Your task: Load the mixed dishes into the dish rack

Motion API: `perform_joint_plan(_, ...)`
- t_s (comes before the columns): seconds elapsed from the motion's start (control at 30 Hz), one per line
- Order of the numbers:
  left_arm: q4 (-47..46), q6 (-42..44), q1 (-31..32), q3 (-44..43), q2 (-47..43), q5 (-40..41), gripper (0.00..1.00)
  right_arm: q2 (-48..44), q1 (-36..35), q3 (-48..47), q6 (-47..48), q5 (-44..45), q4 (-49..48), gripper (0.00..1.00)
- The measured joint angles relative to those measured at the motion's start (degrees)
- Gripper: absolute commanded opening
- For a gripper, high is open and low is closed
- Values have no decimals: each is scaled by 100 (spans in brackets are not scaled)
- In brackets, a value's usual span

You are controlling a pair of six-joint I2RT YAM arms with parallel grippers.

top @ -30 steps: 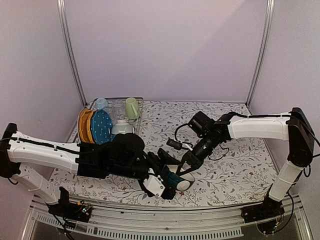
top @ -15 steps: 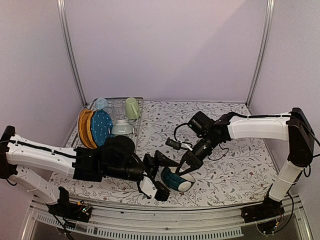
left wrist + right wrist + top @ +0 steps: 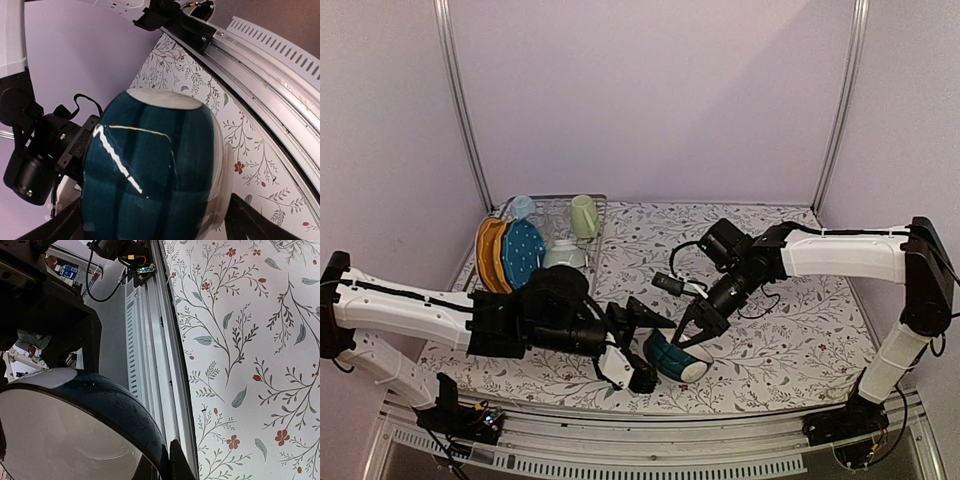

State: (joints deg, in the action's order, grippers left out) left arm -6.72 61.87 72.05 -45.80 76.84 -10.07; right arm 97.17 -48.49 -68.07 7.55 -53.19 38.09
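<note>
A teal bowl (image 3: 674,358) with a dark outside hangs on its side low over the table, near the front edge. My right gripper (image 3: 693,334) is shut on its rim from above; in the right wrist view one fingertip (image 3: 178,463) presses the dark outer wall of the bowl (image 3: 80,425). My left gripper (image 3: 646,349) stands open from the left, its fingers (image 3: 248,224) on either side of the bowl (image 3: 155,170) and a little apart from it. The dish rack (image 3: 599,205) at the back left holds a yellow plate (image 3: 488,250), a blue dotted plate (image 3: 523,252), two mugs and an upturned bowl (image 3: 564,256).
A light blue mug (image 3: 523,206) and a pale yellow-green mug (image 3: 584,215) stand at the rack's far side. The floral tablecloth (image 3: 790,330) covers the table. A metal rail (image 3: 260,75) runs along the front edge, close under the bowl.
My left arm has drawn back to the left, so more of the bowl shows, and its jaws have narrowed slightly. The right gripper keeps its hold on the rim.
</note>
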Motion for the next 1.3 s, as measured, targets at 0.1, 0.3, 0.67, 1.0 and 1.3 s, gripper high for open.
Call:
perform_joint_plan(0.1, 28, -24, -42, 0, 17, -15, 87, -44, 0, 2, 11, -15, -2, 0)
perform_joint_plan(0.3, 66, -66, -81, -9, 87, -103, 80, -81, -4, 24, 37, -7, -2, 0)
perform_joint_plan(0.67, 155, -127, -96, -92, 98, -245, 67, -81, -26, 37, 48, -2, -4, 0)
perform_joint_plan(1.0, 599, -105, -103, -321, 127, -273, 32, -81, -37, 37, -20, 11, -46, 27)
perform_joint_plan(1.3, 1176, -81, -109, -339, 173, -140, 27, -81, -37, 37, -164, 188, -87, 43)
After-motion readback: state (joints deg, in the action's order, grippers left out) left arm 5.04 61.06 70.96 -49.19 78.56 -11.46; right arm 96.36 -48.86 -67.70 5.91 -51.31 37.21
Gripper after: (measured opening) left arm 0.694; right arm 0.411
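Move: The bowl, its rim still pinched by the right fingers, sits between the left hand's open fingers, its middle about 3 cm to the right of that hand, 1 cm back and 2 cm lower. From the right hand it lies some 3 cm back and 3 cm below, level sideways. In the rack, the racked bowl is roughly 25 cm ahead and 25 cm left of the left hand, with the blue plate 12 cm farther left; both sit about 11 cm lower. Left fingers close on the bowl, right fingers release its rim, and the left hand sinks about 3 cm. ##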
